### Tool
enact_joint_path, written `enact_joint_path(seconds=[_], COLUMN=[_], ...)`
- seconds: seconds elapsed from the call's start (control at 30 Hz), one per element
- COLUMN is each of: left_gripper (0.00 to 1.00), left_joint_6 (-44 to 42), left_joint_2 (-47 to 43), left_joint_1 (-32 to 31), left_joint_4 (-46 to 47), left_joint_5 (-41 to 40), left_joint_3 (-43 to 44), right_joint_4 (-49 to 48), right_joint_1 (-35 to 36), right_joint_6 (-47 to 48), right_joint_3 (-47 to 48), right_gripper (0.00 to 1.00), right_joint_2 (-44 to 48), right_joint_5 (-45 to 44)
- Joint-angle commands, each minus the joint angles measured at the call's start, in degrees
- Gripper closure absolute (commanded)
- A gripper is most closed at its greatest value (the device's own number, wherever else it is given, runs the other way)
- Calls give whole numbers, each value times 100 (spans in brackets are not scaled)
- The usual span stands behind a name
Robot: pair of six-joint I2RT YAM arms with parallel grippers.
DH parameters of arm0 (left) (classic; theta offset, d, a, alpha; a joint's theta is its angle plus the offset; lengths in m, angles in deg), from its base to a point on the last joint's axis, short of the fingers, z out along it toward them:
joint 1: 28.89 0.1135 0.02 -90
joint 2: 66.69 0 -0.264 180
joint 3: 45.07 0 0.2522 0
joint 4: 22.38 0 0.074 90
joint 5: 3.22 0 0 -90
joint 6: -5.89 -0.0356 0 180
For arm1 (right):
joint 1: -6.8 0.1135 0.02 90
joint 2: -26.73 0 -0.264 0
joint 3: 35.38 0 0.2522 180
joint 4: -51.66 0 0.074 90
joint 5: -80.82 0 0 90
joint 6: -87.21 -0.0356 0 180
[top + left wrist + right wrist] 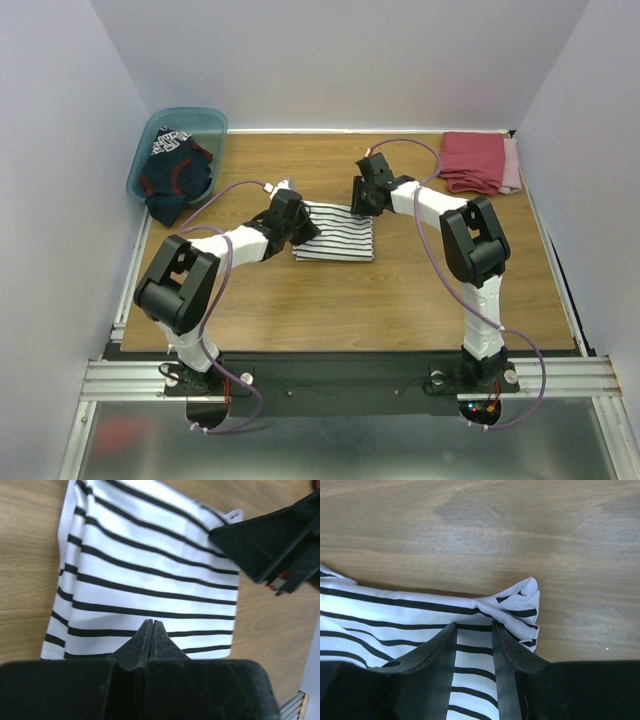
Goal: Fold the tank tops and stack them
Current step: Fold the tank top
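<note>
A white tank top with thin dark stripes (pixel 335 232) lies folded into a rectangle in the middle of the table. My left gripper (pixel 298 222) hovers over its left edge; in the left wrist view the left gripper (pixel 151 623) is shut, its tips pressed together with no cloth between them above the striped tank top (pixel 150 565). My right gripper (pixel 362 200) is at the fold's far right corner. In the right wrist view the right gripper (pixel 473 625) has its jaws apart, and the striped tank top (pixel 395 612) lies flat beneath the gap, its corner bunched up just to the right. A navy tank top with red trim (pixel 175 172) lies crumpled in the bin.
The teal plastic bin (pixel 205 118) stands at the back left corner of the wooden table (pixel 400 300). A folded red and pink cloth pile (pixel 480 160) lies at the back right. White walls close in on three sides.
</note>
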Motion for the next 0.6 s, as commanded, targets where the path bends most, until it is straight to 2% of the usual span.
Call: enact_joint_path(seconds=[0.0, 0.27, 0.5, 0.57], left_gripper=[100, 100, 100, 100], left_joint_6=[46, 125, 405, 537], left_joint_2=[142, 238, 379, 379], left_joint_1=[0, -53, -439, -659], left_joint_4=[282, 396, 537, 651], left_joint_5=[-80, -221, -257, -257], left_joint_3=[-41, -419, -656, -718], right_joint_4=[-165, -165, -156, -156], right_joint_1=[-70, -97, -105, -97], right_joint_6=[112, 173, 270, 314], right_joint_3=[320, 487, 909, 1058], right_gripper=[60, 58, 57, 57], right_joint_2=[-139, -219, -543, -701], right_joint_5=[1, 132, 449, 773])
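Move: Left hand, fingers all but shut, hovers about 6 cm above the folded striped tank top, whose middle lies some 5 cm to its right and roughly 1 cm ahead; the laundry basket is about 21 cm ahead and 34 cm left of it. From the right hand, already down at the far right corner, the tank top's middle is about 5 cm back and 7 cm left; the red folded stack lies roughly 13 cm ahead and 28 cm right of that hand. Sinking about 5 cm, the left hand sets its closed fingertips down on the left part of the tank top, drawing back some 3 cm as it descends and easing slightly right at the end. Meanwhile the right hand stays low with its half-open fingertips resting on the far right corner and drags that corner about 3 cm forward and leftward. ##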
